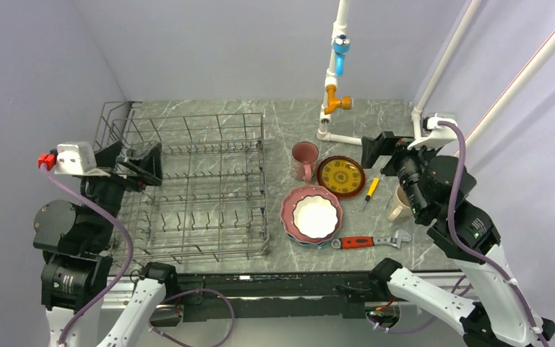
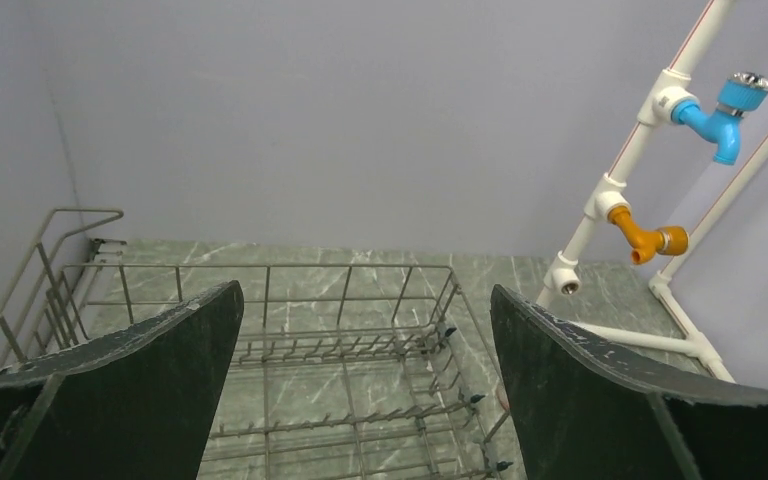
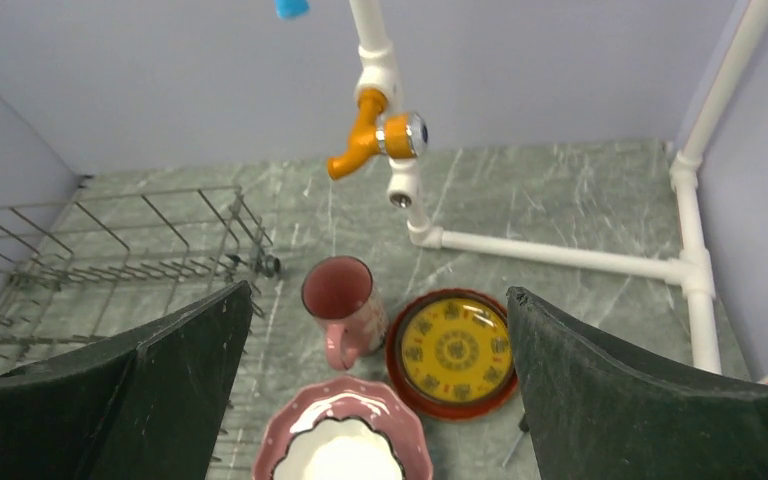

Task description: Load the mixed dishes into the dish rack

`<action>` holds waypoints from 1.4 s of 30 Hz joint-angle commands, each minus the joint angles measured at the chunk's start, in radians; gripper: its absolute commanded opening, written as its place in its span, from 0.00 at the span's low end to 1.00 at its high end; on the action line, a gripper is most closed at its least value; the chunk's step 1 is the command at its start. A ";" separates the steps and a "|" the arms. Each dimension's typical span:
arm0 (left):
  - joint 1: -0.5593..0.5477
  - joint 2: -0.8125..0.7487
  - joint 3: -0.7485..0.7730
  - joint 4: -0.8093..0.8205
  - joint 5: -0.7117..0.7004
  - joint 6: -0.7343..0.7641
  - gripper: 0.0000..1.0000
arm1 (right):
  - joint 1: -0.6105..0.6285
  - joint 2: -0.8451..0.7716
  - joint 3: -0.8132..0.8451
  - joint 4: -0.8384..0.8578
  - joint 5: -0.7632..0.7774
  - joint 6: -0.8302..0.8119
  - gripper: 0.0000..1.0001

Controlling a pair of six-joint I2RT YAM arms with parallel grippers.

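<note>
The dish rack (image 1: pixel 263 181) stands empty on the left of the marble table. My left gripper (image 1: pixel 139 163) hovers open over its left side, with bare wire tines (image 2: pixel 350 350) below the gripper (image 2: pixel 365 295). To the rack's right stand a pink mug (image 1: pixel 304 160), a red-brown plate with a yellow centre (image 1: pixel 341 176), and a white scalloped bowl (image 1: pixel 315 217) stacked on a pink scalloped plate (image 1: pixel 289 210) with a blue plate rim (image 1: pixel 300 240) under it. A cream cup (image 1: pixel 397 204) sits partly hidden beneath my right arm. My right gripper (image 1: pixel 379 148) is open, raised above the mug (image 3: pixel 338 290) and plate (image 3: pixel 455 350).
A red-handled wrench (image 1: pixel 368 241) lies near the front edge and a yellow screwdriver (image 1: pixel 371 189) beside the red-brown plate. White pipes with a blue tap (image 1: pixel 340 54) and an orange tap (image 1: pixel 337 101) rise at the back. Walls enclose the table.
</note>
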 commanded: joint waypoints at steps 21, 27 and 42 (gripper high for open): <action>-0.094 0.418 -0.256 0.411 0.576 -0.301 0.99 | -0.003 0.085 -0.285 -0.079 -0.105 0.239 1.00; -0.331 0.462 -0.275 0.415 0.424 -0.262 0.99 | -0.004 0.009 -0.376 -0.036 -0.012 0.385 1.00; -0.751 0.829 -0.066 0.393 0.144 -0.136 0.99 | -0.004 -0.116 -0.471 -0.025 -0.086 0.438 1.00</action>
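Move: The stacked pink bowl lies some 39 cm right of the left hand, about 9 ahead and 40 below. From that hand, the pink mug is about 36 cm right and 22 ahead, and the yellow plate about 47 right and 22 ahead. From the right hand, the bowl is roughly 11 cm left, 5 ahead and 37 below; the plate is some 3 left and 18 ahead. The open left hand sweeps about 32 cm right and 20 down towards the pink bowl; the right sinks 18. ##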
